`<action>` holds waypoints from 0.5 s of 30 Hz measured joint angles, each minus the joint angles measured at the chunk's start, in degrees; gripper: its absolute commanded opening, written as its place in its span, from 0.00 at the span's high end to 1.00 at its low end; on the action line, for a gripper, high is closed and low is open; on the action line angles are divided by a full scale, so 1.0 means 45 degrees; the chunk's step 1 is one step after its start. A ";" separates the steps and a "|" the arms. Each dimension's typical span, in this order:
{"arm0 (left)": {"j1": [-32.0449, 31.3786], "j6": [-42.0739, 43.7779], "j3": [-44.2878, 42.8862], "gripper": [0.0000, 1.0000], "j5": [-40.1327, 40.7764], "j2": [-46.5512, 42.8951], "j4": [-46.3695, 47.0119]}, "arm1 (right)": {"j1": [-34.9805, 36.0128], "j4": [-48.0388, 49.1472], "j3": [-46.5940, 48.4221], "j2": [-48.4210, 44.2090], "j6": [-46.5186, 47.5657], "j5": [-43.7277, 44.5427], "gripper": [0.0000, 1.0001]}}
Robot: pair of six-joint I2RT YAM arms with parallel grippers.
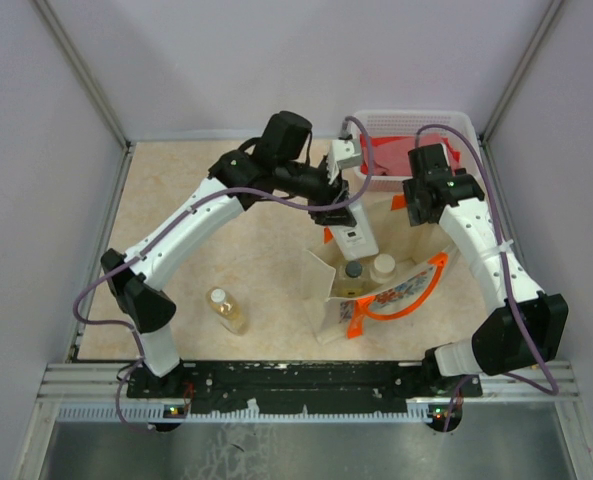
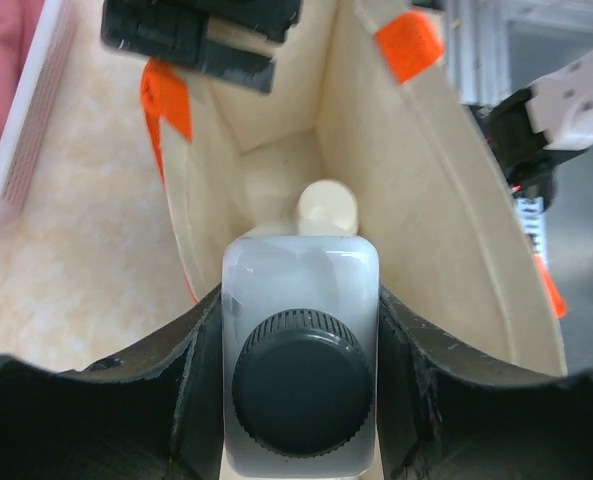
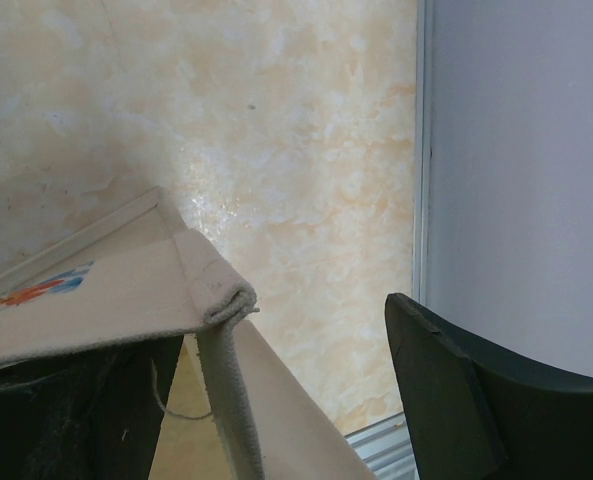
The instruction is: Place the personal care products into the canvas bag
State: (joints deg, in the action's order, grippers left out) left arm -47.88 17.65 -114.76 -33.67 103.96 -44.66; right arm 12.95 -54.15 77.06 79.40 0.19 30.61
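Observation:
My left gripper (image 1: 342, 216) (image 2: 299, 300) is shut on a white bottle with a dark cap (image 1: 357, 241) (image 2: 299, 290), cap toward the wrist, held over the open mouth of the canvas bag (image 1: 416, 285) (image 2: 426, 200). Inside the bag stand a dark-capped bottle (image 1: 353, 270) and a cream-capped bottle (image 1: 383, 265) (image 2: 327, 208). An amber bottle with a white cap (image 1: 228, 310) stands on the table to the bag's left. My right gripper (image 1: 418, 208) (image 3: 276, 340) is open at the bag's far right rim; the canvas edge (image 3: 211, 300) drapes over its left finger.
A white lattice basket (image 1: 461, 125) with red cloth stands at the back right, just behind the bag and both grippers. The bag's orange handles (image 1: 361, 320) hang at its near and far sides. Enclosure walls close in on the left, back and right.

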 measured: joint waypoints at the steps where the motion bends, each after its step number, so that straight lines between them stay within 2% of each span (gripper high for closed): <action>1: -0.0117 0.0121 0.0000 1.00 0.0505 0.0058 -0.0165 | 0.0000 0.0000 0.0000 0.0000 0.0000 0.0005 0.20; 7: -0.0855 0.0695 -0.0039 1.00 0.3395 0.0850 -0.0937 | 0.0000 0.0005 0.0000 0.0000 -0.0053 -0.0010 0.20; 15: -0.1122 0.0811 -0.0039 1.00 0.4148 0.1171 -0.1258 | 0.0000 0.0015 0.0000 0.0005 -0.0058 -0.0019 0.20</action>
State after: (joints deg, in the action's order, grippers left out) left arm -52.93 21.30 -114.93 -15.00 109.23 -50.33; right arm 12.95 -54.08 77.06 79.42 -0.08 30.52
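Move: From the left hand, still gripping the white bottle with the dark cap, the canvas bag's middle lies about 8 cm to the right, 2 cm back and roughly 21 cm below. Inside the bag, the clear bottle stands about 5 cm right and 4 cm back, the white-capped bottle about 10 cm right and 3 cm back, both some 24 cm lower. From the right hand, the bag's middle is about 8 cm left, 7 cm back and 11 cm below. Lower the left gripper about 7 cm, easing barely forward, so the held bottle goes down into the bag on the far side of the clear bottle. Keep the grip closed as it is and swing the fingers some 15 degrees more steeply downward on the way, then stop there with the bottle still held. ##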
